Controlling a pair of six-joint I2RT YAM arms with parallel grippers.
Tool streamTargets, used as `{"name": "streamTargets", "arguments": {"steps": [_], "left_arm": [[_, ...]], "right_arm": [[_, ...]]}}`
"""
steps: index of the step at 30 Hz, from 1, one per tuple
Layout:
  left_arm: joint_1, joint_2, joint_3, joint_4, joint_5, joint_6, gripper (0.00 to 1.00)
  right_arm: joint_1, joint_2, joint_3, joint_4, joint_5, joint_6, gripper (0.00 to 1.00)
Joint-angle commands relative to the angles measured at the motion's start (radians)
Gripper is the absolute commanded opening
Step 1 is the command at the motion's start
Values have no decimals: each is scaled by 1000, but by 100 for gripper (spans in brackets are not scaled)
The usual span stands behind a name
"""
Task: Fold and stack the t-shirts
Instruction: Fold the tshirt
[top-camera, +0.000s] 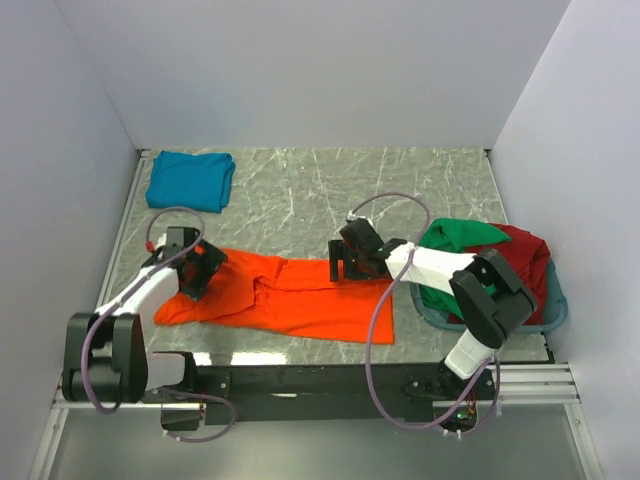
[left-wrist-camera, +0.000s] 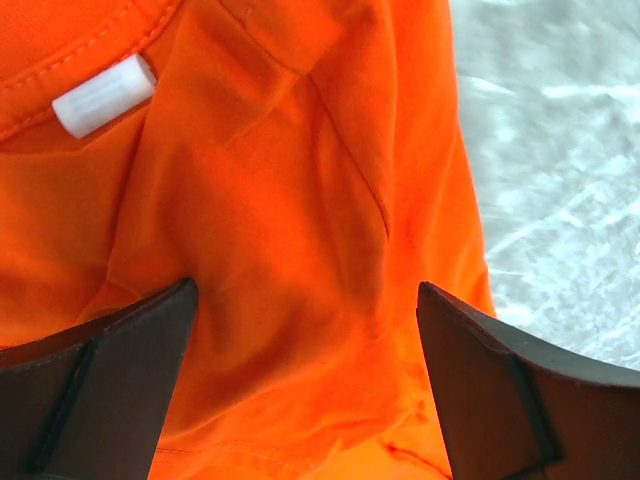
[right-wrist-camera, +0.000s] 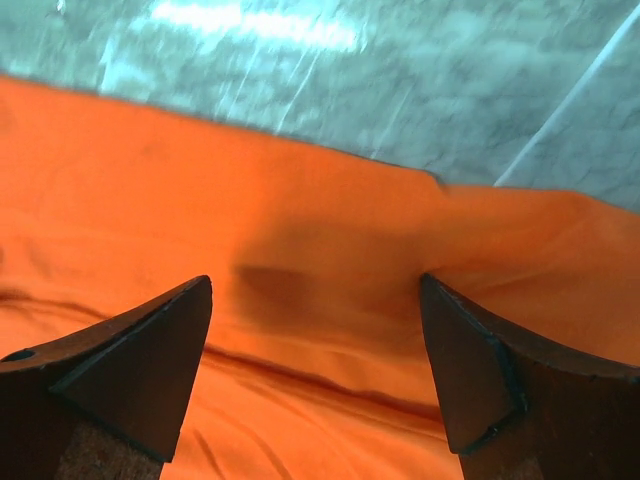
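An orange t-shirt (top-camera: 290, 300) lies spread across the front of the table. My left gripper (top-camera: 203, 270) hovers open over its left end, near the collar and its white label (left-wrist-camera: 104, 95); orange cloth (left-wrist-camera: 290, 250) fills the gap between the dark fingers (left-wrist-camera: 120, 370) without being pinched. My right gripper (top-camera: 347, 262) is open over the shirt's far right edge; the orange cloth (right-wrist-camera: 300, 290) lies flat between its fingertips (right-wrist-camera: 160, 350). A folded teal t-shirt (top-camera: 190, 180) rests at the back left. A green t-shirt (top-camera: 458, 236) and a dark red one (top-camera: 530, 250) sit bunched in the basket.
A grey-blue plastic basket (top-camera: 552, 315) stands at the right edge, partly behind my right arm. The marbled tabletop (top-camera: 320, 190) is walled by white panels on three sides. A black rail runs along the near edge.
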Motion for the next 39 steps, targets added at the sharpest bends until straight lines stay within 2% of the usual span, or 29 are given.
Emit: {"name": "streamTargets", "arguments": {"steps": [1,6,8,12,13,15,16,18,19,21,27,32,37,39], "left_arm": [[-86,112,12,46,-13,-39,99],[-205,336,146,66,-39,-60,99],[-244,417,259,48,-56,-59,100],[-346,675,506,-26,-102,-43,100],[-354,719,622,-56,-102,-31,99],[-363,857,753,-84,-92,-14,99],[-368,949,893,-125,-87,-10,99],[-374,1040,1049,-185,-78,10,99],[-379,1078,1198,-210,-43,22,99],[-396,1173,1370,-222,-27,42,99],[-396,1396,1701,-193,60,14,100],[-383,1421,1640,21,71,-60,100],[-383,1433,1711,6,39,-89,99],[-382,1398,1711,5,-27,-92,99]], "right_arm": [[47,-70,-86,-16,-45,24,91],[110,-206,-220,-23,-60,75,91],[148,-236,-246,-36,-60,100,91],[215,-300,-310,-49,-90,141,91],[228,-320,-317,-50,-94,153,91],[264,-334,-329,-53,-113,161,91],[277,-342,-329,-46,-122,169,91],[312,-339,-321,-33,-137,172,91],[327,-329,-315,-26,-142,173,91],[364,-309,-297,-18,-159,175,91],[430,-251,-242,7,-211,153,91],[475,-280,-225,-49,-165,166,91],[476,-378,-211,-85,-71,184,92],[475,-432,-193,-90,-56,189,93]]}}
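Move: The orange t-shirt lies crosswise, with both open grippers on its far part: the left near its left end, the right toward its right end. Its middle is about 18 cm right and 6 cm back of the left hand, and about 14 cm left and 9 cm back of the right hand, barely below either. The folded blue shirt lies some 28 cm ahead of the left hand and 4 cm left; the basket is roughly 37 cm right and 3 cm back of the right hand. Still resting on the orange t-shirt with open fingertips, the two hands drag it round clockwise: the left sweeps some 34 cm forward and 27 cm right, past the blue shirt, turning clockwise and tipping its fingers outward about 20 degrees, while the right pulls back about 19 cm toward the near table edge, edging left and turning counter-clockwise, then starts to rise. ##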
